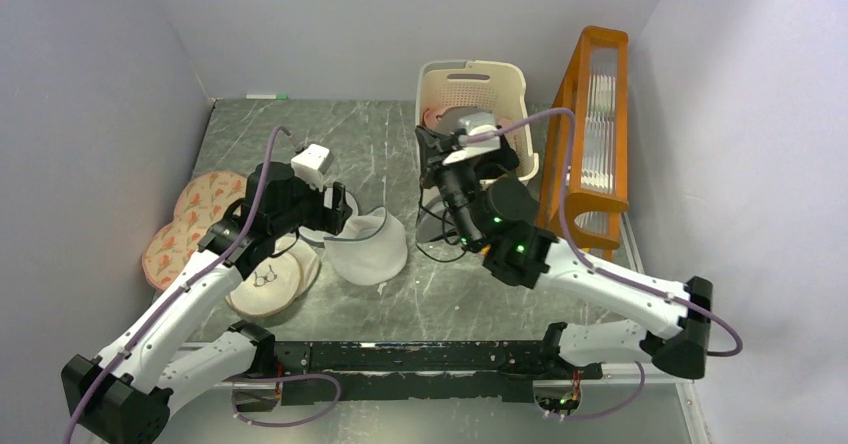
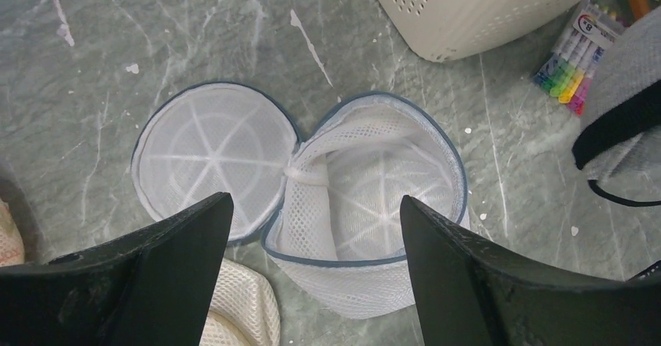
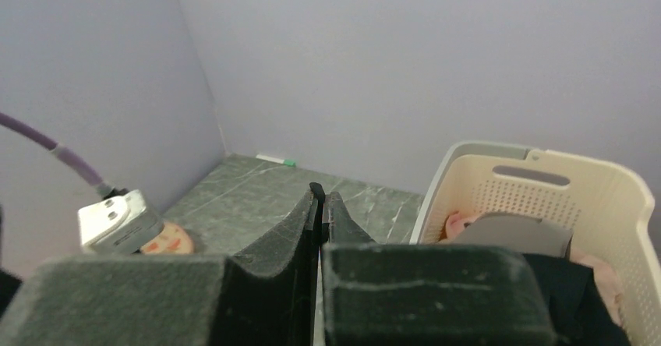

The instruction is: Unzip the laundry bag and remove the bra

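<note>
The laundry bag (image 2: 382, 198) lies unzipped on the table. Its round lid (image 2: 210, 151) is flipped out to the left, and only white mesh shows inside. My left gripper (image 2: 316, 199) hovers just above the bag's near rim, open and holding nothing. From above, the bag (image 1: 367, 246) sits just right of that gripper (image 1: 335, 209). My right gripper (image 3: 321, 192) is raised near the basket, shut on a thin black strip of the bra. The bra (image 2: 620, 116) hangs to the right of the bag, its straps (image 1: 440, 236) dangling below the right gripper (image 1: 432, 146).
A cream slatted basket (image 1: 505, 89) with clothes stands at the back, next to an orange rack (image 1: 595, 114). A pack of markers (image 2: 573, 61) lies by the basket. Pink patterned pads (image 1: 195, 214) and cream round pads (image 1: 270, 286) lie at the left.
</note>
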Motion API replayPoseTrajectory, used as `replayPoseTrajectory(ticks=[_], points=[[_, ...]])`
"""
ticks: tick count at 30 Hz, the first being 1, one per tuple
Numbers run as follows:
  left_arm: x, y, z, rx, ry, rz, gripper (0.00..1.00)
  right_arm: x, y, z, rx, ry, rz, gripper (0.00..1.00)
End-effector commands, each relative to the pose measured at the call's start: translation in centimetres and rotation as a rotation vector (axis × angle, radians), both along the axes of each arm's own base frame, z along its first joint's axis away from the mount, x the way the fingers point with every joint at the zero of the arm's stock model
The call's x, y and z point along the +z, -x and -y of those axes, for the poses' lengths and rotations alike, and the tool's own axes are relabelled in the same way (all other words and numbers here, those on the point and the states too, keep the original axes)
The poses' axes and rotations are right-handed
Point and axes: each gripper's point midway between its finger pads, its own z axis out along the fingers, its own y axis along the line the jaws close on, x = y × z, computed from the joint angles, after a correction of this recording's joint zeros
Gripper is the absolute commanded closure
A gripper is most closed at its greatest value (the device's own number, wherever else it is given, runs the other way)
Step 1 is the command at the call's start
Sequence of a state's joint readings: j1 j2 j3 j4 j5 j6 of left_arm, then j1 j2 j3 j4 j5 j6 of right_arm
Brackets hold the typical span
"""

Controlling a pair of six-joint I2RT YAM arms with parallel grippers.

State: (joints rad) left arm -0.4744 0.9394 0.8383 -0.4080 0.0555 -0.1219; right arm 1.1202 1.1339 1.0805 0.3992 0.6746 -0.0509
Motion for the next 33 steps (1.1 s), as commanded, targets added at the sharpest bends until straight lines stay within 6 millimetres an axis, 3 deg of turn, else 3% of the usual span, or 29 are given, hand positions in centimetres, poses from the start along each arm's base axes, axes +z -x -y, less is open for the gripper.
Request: replayPoseTrajectory(ticks=[1, 6, 11, 14, 17, 20, 25, 28, 33], points=[[0.5, -0.4, -0.4, 0.04, 0.008, 0.035, 0.1, 4.0, -2.0, 0.4, -0.122, 0.018, 0.109, 1.0], [0.3, -0.5, -0.5, 0.046, 0.001, 0.028, 0.1, 7.1, -6.2, 0.4, -0.2, 0.041, 0.172, 1.0], [0.3, -0.5, -0.6, 0.053, -0.002, 0.028, 0.11, 10.0, -13.7, 4.7, -0.282, -0.045, 0.191, 1.0], [0.2, -0.5, -0.7, 0.057, -0.005, 0.027, 0.11, 9.9, -17.8, 7.2, -0.308, -0.068, 0.205, 1.0], [0.2, -0.6, -0.8, 0.06, -0.009, 0.026, 0.11, 7.2, -21.0, 7.6, -0.319, -0.041, 0.179, 1.0], [0.1, -0.6, -0.8, 0.059, -0.008, 0.025, 0.11, 2.4, -23.8, 7.6, -0.341, 0.031, 0.091, 1.0], [-0.3, -0.6, -0.5, 0.047, -0.009, 0.012, 0.11, -3.9, -26.1, 7.7, -0.348, 0.088, -0.037, 1.0], [-0.5, -0.7, -0.3, 0.04, -0.012, 0.0, 0.11, -5.5, -27.0, 9.0, -0.37, 0.1, -0.065, 1.0], [-0.8, -0.8, -0.3, 0.042, -0.018, -0.012, 0.12, -8.6, -28.2, 9.2, -0.373, 0.144, -0.135, 1.0]])
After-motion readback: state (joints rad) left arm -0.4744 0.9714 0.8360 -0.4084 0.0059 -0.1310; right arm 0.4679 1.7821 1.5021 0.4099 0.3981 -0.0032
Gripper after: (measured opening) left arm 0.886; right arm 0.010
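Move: The right hand, shut on the grey bra with black straps hanging below it, has the laundry basket's middle some 23 cm ahead, 11 cm to its right and 33 cm below. The marker pack lies about 5 cm ahead and 13 cm right, on the table; the wooden rack stands 19 cm ahead and 32 cm right. The open laundry bag sits about 20 cm left, level with the hand. From the left hand the basket is roughly 22 cm ahead and 30 cm right. Forward and up in a quick arc, the right hand carries the hanging bra towards and over the laundry basket, some 28 cm forward in all. It rises about 9 cm, swings right and then sinks some 17 cm above the basket's far half, turning about 20 degrees clockwise, its fingers still shut on the bra. ##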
